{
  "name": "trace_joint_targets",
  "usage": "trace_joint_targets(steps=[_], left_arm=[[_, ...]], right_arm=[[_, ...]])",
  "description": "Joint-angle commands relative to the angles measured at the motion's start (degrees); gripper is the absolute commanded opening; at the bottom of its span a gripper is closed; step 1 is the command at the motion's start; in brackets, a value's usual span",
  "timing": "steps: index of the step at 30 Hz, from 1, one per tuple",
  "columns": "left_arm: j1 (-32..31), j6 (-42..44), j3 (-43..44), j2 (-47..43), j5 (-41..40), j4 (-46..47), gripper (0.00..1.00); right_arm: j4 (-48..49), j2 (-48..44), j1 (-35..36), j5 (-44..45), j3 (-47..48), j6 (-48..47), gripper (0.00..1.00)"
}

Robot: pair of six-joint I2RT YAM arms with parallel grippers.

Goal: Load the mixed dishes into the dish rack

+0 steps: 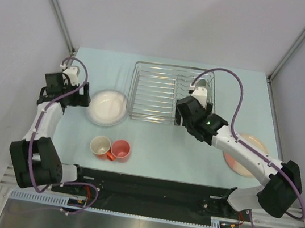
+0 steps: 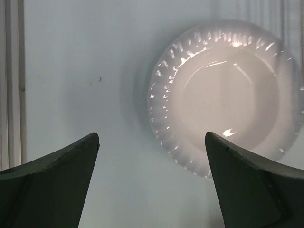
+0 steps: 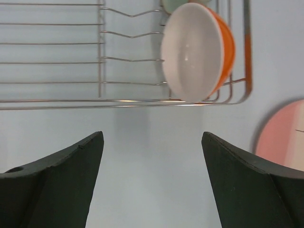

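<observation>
The white plate (image 1: pixel 107 107) lies flat on the table left of the dish rack (image 1: pixel 156 91); it also shows in the left wrist view (image 2: pixel 228 95). My left gripper (image 1: pixel 80 99) (image 2: pixel 152 137) is open and empty, just left of the plate. My right gripper (image 1: pixel 185 114) (image 3: pixel 152 135) is open and empty over the table at the rack's (image 3: pixel 71 61) front right corner. A white bowl with an orange outside (image 3: pixel 194 50) stands on edge in the rack, a pale green bowl (image 3: pixel 173 4) behind it. The pink-and-cream plate (image 1: pixel 246 157) (image 3: pixel 285 135) lies at the right.
The pinkish cup with cream inside (image 1: pixel 100 146) and the orange-red mug (image 1: pixel 120 150) stand side by side near the front, below the white plate. The right arm crosses over part of the pink-and-cream plate. Grey walls enclose the table on three sides.
</observation>
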Motion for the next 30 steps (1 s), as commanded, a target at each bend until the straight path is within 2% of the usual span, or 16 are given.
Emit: trace_joint_targets(steps=[1, 5, 11, 19, 23, 30], left_arm=[[3.38, 4.97, -1.76, 4.03, -0.31, 1.64, 0.99], [4.44, 6.2, -1.85, 8.78, 1.18, 2.26, 0.96], [4.53, 7.61, 2.1, 16.6, 7.16, -0.03, 0.93], [5.15, 8.14, 5.53, 24.07, 11.91, -0.12, 0.89], [6.11, 8.23, 7.99, 28.54, 18.21, -2.13, 0.8], [7.87, 9.02, 12.65, 35.68, 26.93, -6.97, 0.76]], right_arm=[[5.44, -0.05, 3.19, -3.59, 4.95, 2.72, 0.89], [8.43, 5.2, 8.72, -4.74, 7.67, 1.85, 0.88], [9.05, 11.1, 12.16, -6.67, 11.46, 2.37, 0.88], [9.4, 10.85, 11.55, -10.62, 11.63, 3.34, 0.89], [9.23, 10.93, 10.93, -12.55, 11.55, 4.04, 0.89], [7.65, 11.29, 10.32, -12.82, 11.55, 4.75, 0.88]])
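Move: The white plate's middle is about 10 cm to the right of the left hand, 3 cm ahead and 13 cm below. From that hand, the white cup stands some 17 cm back and 10 cm right, and the red cup 18 cm back and 20 cm right. From the right hand, the plate is about 41 cm left, 6 cm ahead and 17 cm lower; the white bowl in the rack is roughly 9 cm ahead and 5 cm right. Down about 11 cm goes the left hand beside the plate's left rim, first drawing slightly back, then reaching forward some 4 cm; it tips further downward, rolls its left side down, and partly narrows its fingers around the rim. The empty, open right hand swings 14 cm left, away from the white bowl and towards the plate, turns about 15 degrees counter-clockwise, then stays by the rack's front. ##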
